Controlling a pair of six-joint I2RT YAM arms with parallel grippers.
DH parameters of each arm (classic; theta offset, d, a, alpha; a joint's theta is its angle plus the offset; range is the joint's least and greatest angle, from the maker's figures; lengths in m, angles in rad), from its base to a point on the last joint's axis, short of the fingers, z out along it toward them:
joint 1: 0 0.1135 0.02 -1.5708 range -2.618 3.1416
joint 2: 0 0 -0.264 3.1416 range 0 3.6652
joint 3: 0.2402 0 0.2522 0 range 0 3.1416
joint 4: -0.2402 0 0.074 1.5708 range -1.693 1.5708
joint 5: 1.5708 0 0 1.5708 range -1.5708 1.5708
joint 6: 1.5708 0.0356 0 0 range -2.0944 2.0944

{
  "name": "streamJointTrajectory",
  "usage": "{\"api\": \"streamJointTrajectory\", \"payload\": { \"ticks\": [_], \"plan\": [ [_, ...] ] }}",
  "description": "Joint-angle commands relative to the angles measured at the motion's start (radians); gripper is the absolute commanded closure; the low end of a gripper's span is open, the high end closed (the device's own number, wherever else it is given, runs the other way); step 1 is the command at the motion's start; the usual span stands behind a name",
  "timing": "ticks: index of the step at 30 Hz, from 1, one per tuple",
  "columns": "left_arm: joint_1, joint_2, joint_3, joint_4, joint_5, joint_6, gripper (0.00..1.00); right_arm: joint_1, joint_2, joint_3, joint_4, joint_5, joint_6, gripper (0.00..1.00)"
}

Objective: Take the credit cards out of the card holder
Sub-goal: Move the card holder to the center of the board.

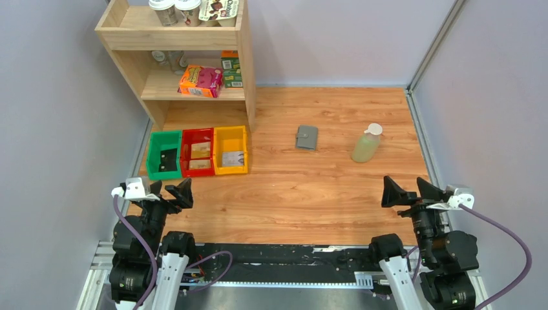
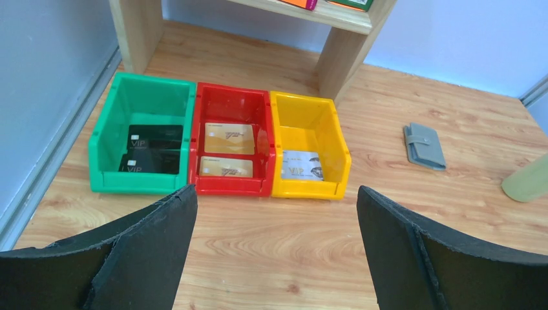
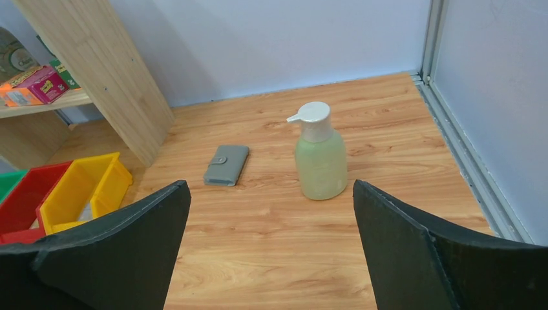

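Note:
The card holder point(image 1: 307, 137) is a small grey wallet lying shut on the wooden table, its tab fastened. It also shows in the left wrist view point(image 2: 424, 146) and the right wrist view point(image 3: 227, 165). The credit cards are in the coloured bins. My left gripper point(image 1: 173, 187) hovers open at the near left, in front of the coloured bins, and the left wrist view shows its jaws point(image 2: 276, 194) wide apart over bare wood. My right gripper point(image 1: 404, 184) stands open at the near right point(image 3: 270, 187), well short of the wallet. Neither holds anything.
A pale green pump bottle point(image 1: 366, 144) stands to the right of the wallet. A green bin point(image 2: 139, 184), a red bin point(image 2: 229, 187) and a yellow bin point(image 2: 307, 188) sit in a row at the left, with cards lying in them. A wooden shelf point(image 1: 187, 64) with groceries stands behind them.

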Motion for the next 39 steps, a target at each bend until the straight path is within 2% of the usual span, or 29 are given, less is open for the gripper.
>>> {"api": "streamJointTrajectory", "payload": {
  "ticks": [1,10,18,21,24,31,39],
  "plan": [
    [0.005,-0.044,-0.003,0.011,-0.014,-0.016,0.00,-0.002,0.060,0.016,0.042,-0.091,0.011,0.00],
    [0.005,-0.044,-0.003,0.002,-0.024,-0.025,0.00,-0.003,0.290,0.052,0.148,-0.344,0.077,0.00],
    [0.005,-0.045,0.000,-0.012,-0.053,-0.044,0.00,-0.002,0.609,0.114,0.254,-0.406,0.184,0.00],
    [0.006,-0.044,0.003,-0.015,-0.060,-0.045,0.00,0.027,0.765,0.150,0.275,-0.337,0.222,0.00],
    [0.005,-0.044,0.002,-0.017,-0.066,-0.047,0.00,0.127,0.923,0.197,0.289,-0.195,0.224,0.00],
    [0.006,-0.045,0.006,-0.027,-0.076,-0.062,0.00,0.245,1.345,0.401,0.266,0.049,0.297,0.00],
    [0.006,-0.045,0.005,-0.030,-0.073,-0.067,0.00,0.260,1.750,0.608,0.254,0.120,0.390,0.00]
  ]
}}
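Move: The card holder lies flat on the table about 29 cm ahead of the right hand, 18 cm to its left and 30 cm below. The soap bottle stands about 21 cm straight ahead of that hand; the yellow bin is some 26 cm left of the card holder and 5 cm nearer. From the left hand, the card holder is about 28 cm ahead, 40 cm right and 27 cm down. The open right hand swoops 26 cm forward, 17 cm left and 16 cm down towards the card holder, tipping down 50 degrees. ##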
